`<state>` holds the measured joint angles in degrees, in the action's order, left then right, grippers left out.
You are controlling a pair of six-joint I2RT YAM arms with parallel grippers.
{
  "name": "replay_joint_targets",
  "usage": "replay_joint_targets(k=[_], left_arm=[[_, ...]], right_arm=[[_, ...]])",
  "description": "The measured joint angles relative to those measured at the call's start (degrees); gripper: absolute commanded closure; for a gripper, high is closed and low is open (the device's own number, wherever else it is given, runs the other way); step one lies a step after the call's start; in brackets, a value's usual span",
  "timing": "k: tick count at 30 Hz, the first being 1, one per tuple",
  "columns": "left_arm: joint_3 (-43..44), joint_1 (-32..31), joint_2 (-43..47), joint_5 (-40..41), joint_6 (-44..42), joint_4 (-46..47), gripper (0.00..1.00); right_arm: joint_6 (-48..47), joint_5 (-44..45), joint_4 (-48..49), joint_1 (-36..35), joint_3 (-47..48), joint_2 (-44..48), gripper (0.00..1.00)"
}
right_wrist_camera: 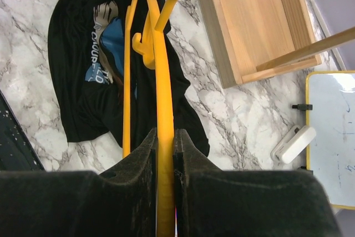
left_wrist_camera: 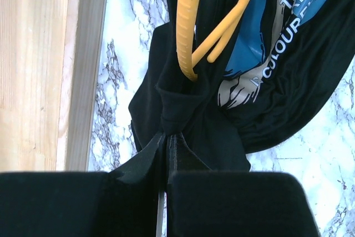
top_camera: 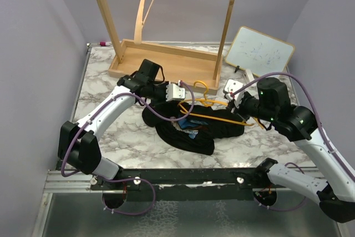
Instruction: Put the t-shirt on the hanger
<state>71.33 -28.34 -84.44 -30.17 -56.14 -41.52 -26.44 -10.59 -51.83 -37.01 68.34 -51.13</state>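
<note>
The black t-shirt (top_camera: 191,129) lies bunched on the marble table, its blue and white print showing (left_wrist_camera: 277,31). The yellow-orange hanger (top_camera: 222,116) lies over it, its hook (top_camera: 202,88) toward the wooden rack. My left gripper (top_camera: 182,102) is shut on a fold of the t-shirt's black cloth (left_wrist_camera: 166,137), next to the hanger's arms (left_wrist_camera: 186,26). My right gripper (top_camera: 236,108) is shut on one arm of the hanger (right_wrist_camera: 165,154); the t-shirt lies beyond it (right_wrist_camera: 83,81).
A wooden rack with a tray base (top_camera: 166,62) stands at the back, a pale wooden hanger (top_camera: 145,9) hanging on it. A small whiteboard (top_camera: 259,53) and an eraser (top_camera: 233,87) lie at the back right. Grey walls stand on both sides.
</note>
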Motion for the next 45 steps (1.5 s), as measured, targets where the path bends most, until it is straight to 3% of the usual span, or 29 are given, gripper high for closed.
replay_joint_targets(k=[10,17,22,29,33,40,45], left_arm=[[-4.8,-0.7,1.6,0.7,-1.4,1.1,1.00],[-7.0,0.2,1.7,1.4,4.4,4.9,1.00],[-5.8,2.7,1.4,1.1,12.0,8.0,1.00],[-3.8,4.0,0.0,-0.8,21.1,11.1,1.00],[-2.2,4.3,-1.0,-2.7,25.4,11.9,1.00],[-1.6,4.8,-1.3,-5.4,31.0,13.3,1.00],[-1.7,5.4,-1.3,-6.2,31.9,14.0,1.00]], right_arm=[[-3.0,-0.5,0.4,0.0,1.9,-2.7,0.99],[-2.8,-1.3,-2.6,0.0,7.6,-4.8,0.99],[4.8,0.2,-5.9,0.0,11.6,-6.2,0.99],[16.4,11.6,-7.8,0.0,15.8,-9.1,0.99],[20.0,13.0,-6.6,3.6,17.9,-16.4,0.99],[23.6,0.8,-0.6,17.3,22.2,-26.1,0.99],[24.0,-13.1,4.2,20.8,24.4,-30.3,0.99]])
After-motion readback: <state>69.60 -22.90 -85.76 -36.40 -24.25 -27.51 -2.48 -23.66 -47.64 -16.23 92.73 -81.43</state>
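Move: The left hand still pinches the edge of the T-shirt, with the near end of the yellow hanger at the shirt's opening, about 6 cm to its right, 1 cm back and 1 cm above. The shirt's body lies 11 cm right, 3 cm back and 14 cm below; the wooden box's middle is 22 cm ahead, 2 cm left, 12 cm below. From the right hand, which holds the hanger, the pinched edge lies about 27 cm left, 9 cm ahead, 11 cm lower. Keeping its grip on the hanger, the right hand lifts about 4 cm and then sweeps some 14 cm forward, taking the hanger's end away from the shirt's opening and out over the near edge of the wooden box, while the hand swings clockwise by about 30 degrees and eases part of the way back. The left hand keeps its pinch on the shirt, first dipping about 3 cm with a slight draw back, then rising and coming forward past its starting place as it turns counter-clockwise and tilts, bringing the opening round. ##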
